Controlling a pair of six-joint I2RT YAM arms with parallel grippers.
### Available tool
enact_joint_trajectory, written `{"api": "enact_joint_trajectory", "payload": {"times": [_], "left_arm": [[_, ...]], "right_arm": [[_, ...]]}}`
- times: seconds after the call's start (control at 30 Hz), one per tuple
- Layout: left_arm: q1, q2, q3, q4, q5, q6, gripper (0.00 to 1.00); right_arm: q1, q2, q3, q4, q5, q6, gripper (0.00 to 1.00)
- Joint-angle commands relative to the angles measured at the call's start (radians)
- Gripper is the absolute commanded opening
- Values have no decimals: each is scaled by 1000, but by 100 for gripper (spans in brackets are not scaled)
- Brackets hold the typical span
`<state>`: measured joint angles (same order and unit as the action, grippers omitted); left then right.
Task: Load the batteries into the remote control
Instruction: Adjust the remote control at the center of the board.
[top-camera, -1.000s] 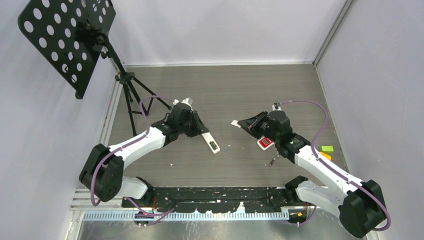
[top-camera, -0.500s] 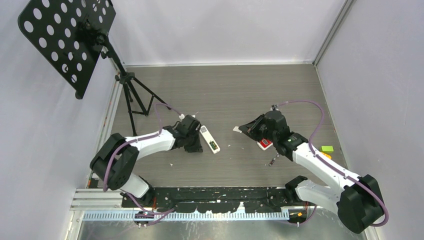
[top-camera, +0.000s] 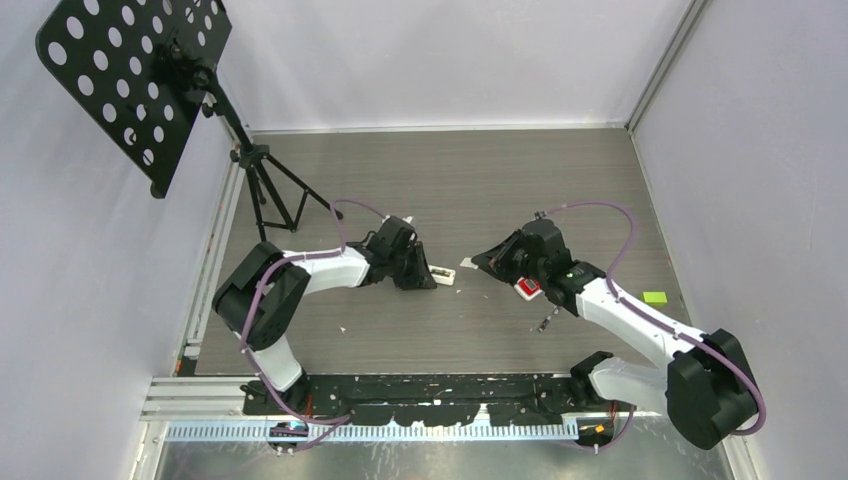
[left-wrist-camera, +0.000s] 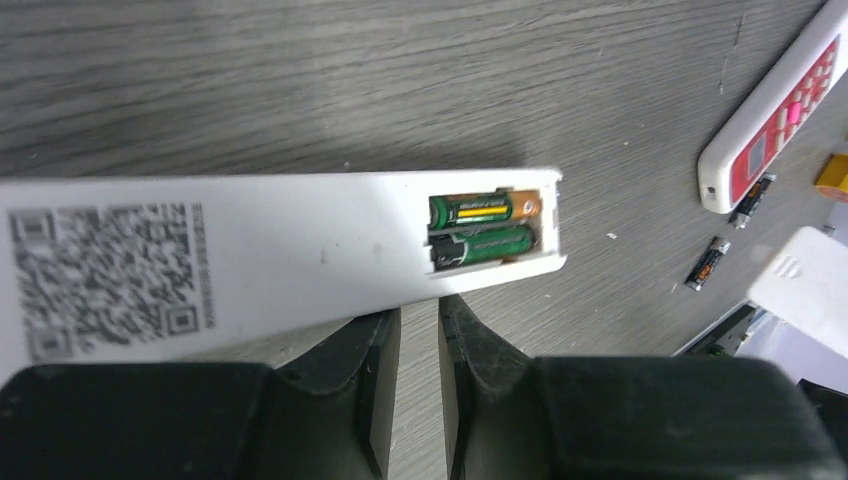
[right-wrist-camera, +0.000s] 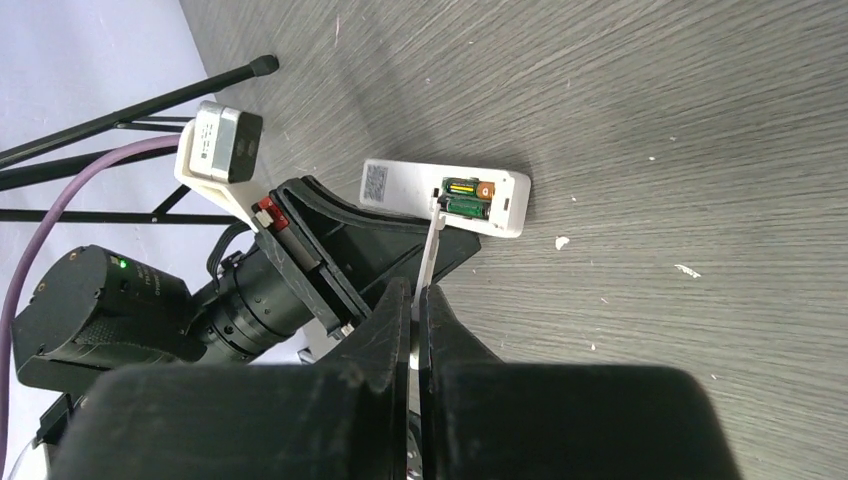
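Note:
The white remote control (left-wrist-camera: 300, 250) lies back up on the table, a QR label at one end. Its compartment is uncovered and holds two green batteries (left-wrist-camera: 485, 228) side by side. My left gripper (left-wrist-camera: 420, 310) rests just short of the remote's long edge, jaws a narrow gap apart with only table between them. In the top view the left gripper (top-camera: 425, 272) hides most of the remote (top-camera: 440, 273). My right gripper (right-wrist-camera: 417, 295) is shut on a thin white battery cover (right-wrist-camera: 432, 250), whose tip is held up clear of the compartment (right-wrist-camera: 465, 195).
A second white remote with red buttons (left-wrist-camera: 770, 130) lies to the right, with two loose batteries (left-wrist-camera: 705, 263) beside it. An orange block (left-wrist-camera: 832, 175) and a green block (top-camera: 655, 297) sit further right. A tripod with a perforated black plate (top-camera: 265, 190) stands at the back left.
My left gripper has swung right and come down beside the remote's compartment end, nudging the remote to the right. The right gripper, cover in its jaws, has come down a little.

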<state>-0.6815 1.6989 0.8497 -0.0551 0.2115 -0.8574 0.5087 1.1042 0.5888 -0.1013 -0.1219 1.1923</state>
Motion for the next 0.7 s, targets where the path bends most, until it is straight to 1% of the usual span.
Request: {"api": "enact_joint_trajectory", "payload": {"times": [0.0, 0.1, 0.23, 0.3, 0.37, 0.43, 0.53, 0.67], "left_arm": [[-6, 36, 8, 48, 4, 5, 23], [-6, -1, -17, 34, -22, 15, 23], [-6, -91, -49, -23, -56, 47, 25], [-6, -135, -69, -49, -83, 57, 28], [-3, -177, -81, -73, -105, 66, 31], [5, -210, -86, -100, -121, 78, 36], [40, -244, -87, -120, -122, 87, 45], [101, -277, -85, -124, -111, 95, 62]], "right_arm": [[3, 22, -6, 69, -16, 7, 2], [2, 59, 27, 62, -49, -45, 2], [2, 135, 99, 15, -103, -147, 3], [2, 179, 118, 35, -138, -158, 3], [3, 217, 122, 75, -172, -132, 3], [11, 250, 129, 129, -193, -110, 3], [37, 298, 149, 160, -190, -97, 3], [64, 361, 180, 194, -177, -83, 3]]}}
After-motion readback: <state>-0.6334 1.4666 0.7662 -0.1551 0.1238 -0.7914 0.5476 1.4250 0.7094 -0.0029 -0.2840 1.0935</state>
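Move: Just ahead of the left fingertips lies the white remote control, its middle about 2 cm forward, 2 cm left and 1 cm below, its open battery end towards the right. From the right hand, which holds the battery cover, that remote's middle is some 9 cm left, 3 cm forward and 10 cm down. On the same level, the red remote is roughly 14 cm right and 2 cm forward of this hand, the loose battery about 15 cm right and 6 cm back. Easing the cover down over the remote's battery end, the right hand goes about 5 cm left and 3.5 cm down, turning some 15 degrees counter-clockwise with its grip kept. The left hand first stays at the remote's near edge, then comes free to the left and upward by about 5 cm, looping slightly back and forward again, while its fingers open clearly wider. ##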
